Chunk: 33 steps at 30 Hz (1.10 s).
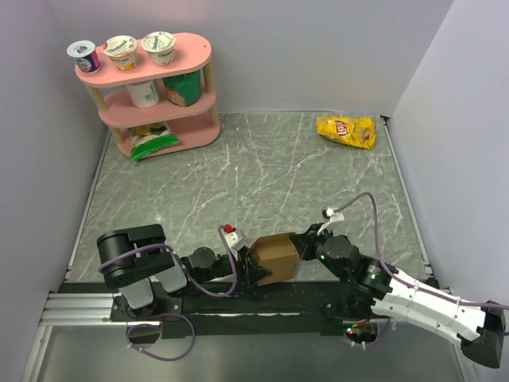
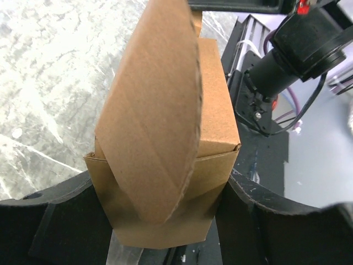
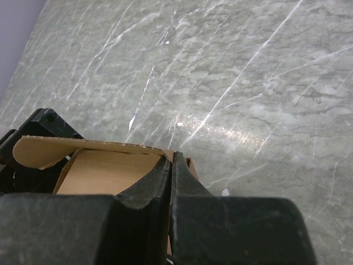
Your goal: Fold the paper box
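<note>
The paper box (image 1: 274,255) is a small brown cardboard box held just above the table's near edge, between the two arms. My left gripper (image 1: 258,267) is shut on it. In the left wrist view its black fingers (image 2: 66,221) clamp the box (image 2: 215,127) on both sides, and a rounded flap (image 2: 154,121) stands up in front of the camera. My right gripper (image 1: 301,243) is shut. Its fingertips (image 3: 172,157) touch the top corner of the box (image 3: 105,171), beside the open inside and a rounded flap (image 3: 38,150).
A pink three-tier shelf (image 1: 147,68) with yogurt cups and packets stands at the far left. A yellow chip bag (image 1: 346,130) lies at the far right. Grey walls close in the marble table (image 1: 278,175) on three sides. The arms' mounting rail (image 1: 87,306) runs along the near edge.
</note>
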### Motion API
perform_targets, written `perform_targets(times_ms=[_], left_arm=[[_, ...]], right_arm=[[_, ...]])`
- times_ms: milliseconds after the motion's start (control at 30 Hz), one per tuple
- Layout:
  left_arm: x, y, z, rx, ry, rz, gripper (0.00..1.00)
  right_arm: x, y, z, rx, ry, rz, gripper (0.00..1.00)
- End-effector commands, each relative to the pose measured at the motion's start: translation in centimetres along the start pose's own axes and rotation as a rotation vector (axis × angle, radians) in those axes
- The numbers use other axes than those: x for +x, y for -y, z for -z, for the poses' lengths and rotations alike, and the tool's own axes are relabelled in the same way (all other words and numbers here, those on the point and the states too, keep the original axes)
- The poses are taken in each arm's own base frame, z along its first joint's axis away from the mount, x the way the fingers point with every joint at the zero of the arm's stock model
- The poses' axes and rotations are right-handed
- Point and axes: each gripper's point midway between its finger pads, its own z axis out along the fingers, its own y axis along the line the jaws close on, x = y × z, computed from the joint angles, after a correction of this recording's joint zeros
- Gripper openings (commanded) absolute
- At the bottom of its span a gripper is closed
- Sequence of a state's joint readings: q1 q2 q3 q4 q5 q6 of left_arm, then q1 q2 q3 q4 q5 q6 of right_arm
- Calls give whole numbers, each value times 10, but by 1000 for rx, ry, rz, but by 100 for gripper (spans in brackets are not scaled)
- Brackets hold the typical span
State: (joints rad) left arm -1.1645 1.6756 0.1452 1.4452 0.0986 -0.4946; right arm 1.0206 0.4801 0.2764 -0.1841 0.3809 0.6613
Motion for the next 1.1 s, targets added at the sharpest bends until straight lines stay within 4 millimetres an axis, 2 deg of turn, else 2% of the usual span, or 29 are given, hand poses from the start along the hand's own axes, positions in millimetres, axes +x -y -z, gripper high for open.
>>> perform_targets(times_ms=[0, 233, 433, 567, 633, 667, 733, 767, 833, 933, 1067], left_arm=[[-34, 4, 2, 31, 147, 73, 34], [-45, -13, 5, -25, 163, 147, 32], [-49, -20, -5, -55, 131, 168, 32], [-52, -28, 1, -82, 141, 153, 32], [-48, -27, 2, -72, 118, 110, 33], [-47, -24, 0, -54, 108, 94, 34], [-40, -16, 0, 0, 69, 46, 34], [-37, -14, -2, 16, 52, 30, 34], [-24, -11, -4, 35, -12, -9, 34], [-21, -8, -7, 45, -36, -50, 34], [-20, -7, -4, 48, -42, -83, 34]], right_arm=[[43, 33, 9, 138, -185, 93, 0], [50, 31, 16, 165, -224, 77, 0], [64, 29, 18, 203, -284, 97, 0], [62, 22, 23, 215, -288, 71, 0], [57, 21, 27, 209, -282, 70, 11], [50, 16, 28, 199, -269, 66, 26], [40, 13, 33, 189, -253, 64, 46], [33, 13, 37, 199, -244, 71, 66], [19, 7, 42, 181, -222, 70, 86], [4, 3, 50, 169, -195, 57, 98], [-18, -8, 57, 107, -139, 72, 98]])
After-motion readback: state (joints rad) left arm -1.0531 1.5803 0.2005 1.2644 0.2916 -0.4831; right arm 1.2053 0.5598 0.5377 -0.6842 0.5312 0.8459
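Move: The left gripper already has the paper box between its fingers; the box's middle lies about 5 cm to its right, 3 cm ahead and level with it, and the far right rim corner some 12 cm right, 8 cm ahead and 4 cm up. The shut right fingertips are already at that corner, with the box's middle about 7 cm left, 6 cm back and 4 cm below them. The far rim runs left from the corner, its middle roughly 7 cm left and 1 cm back. Bear down about 1.5 cm with the shut right fingertips at the box's far right corner, while the left gripper keeps its hold and tips the far side down some 10 degrees. Then open the right fingers wide and back off the rim, back and to the right, rising last, as the left gripper levels the box again. ##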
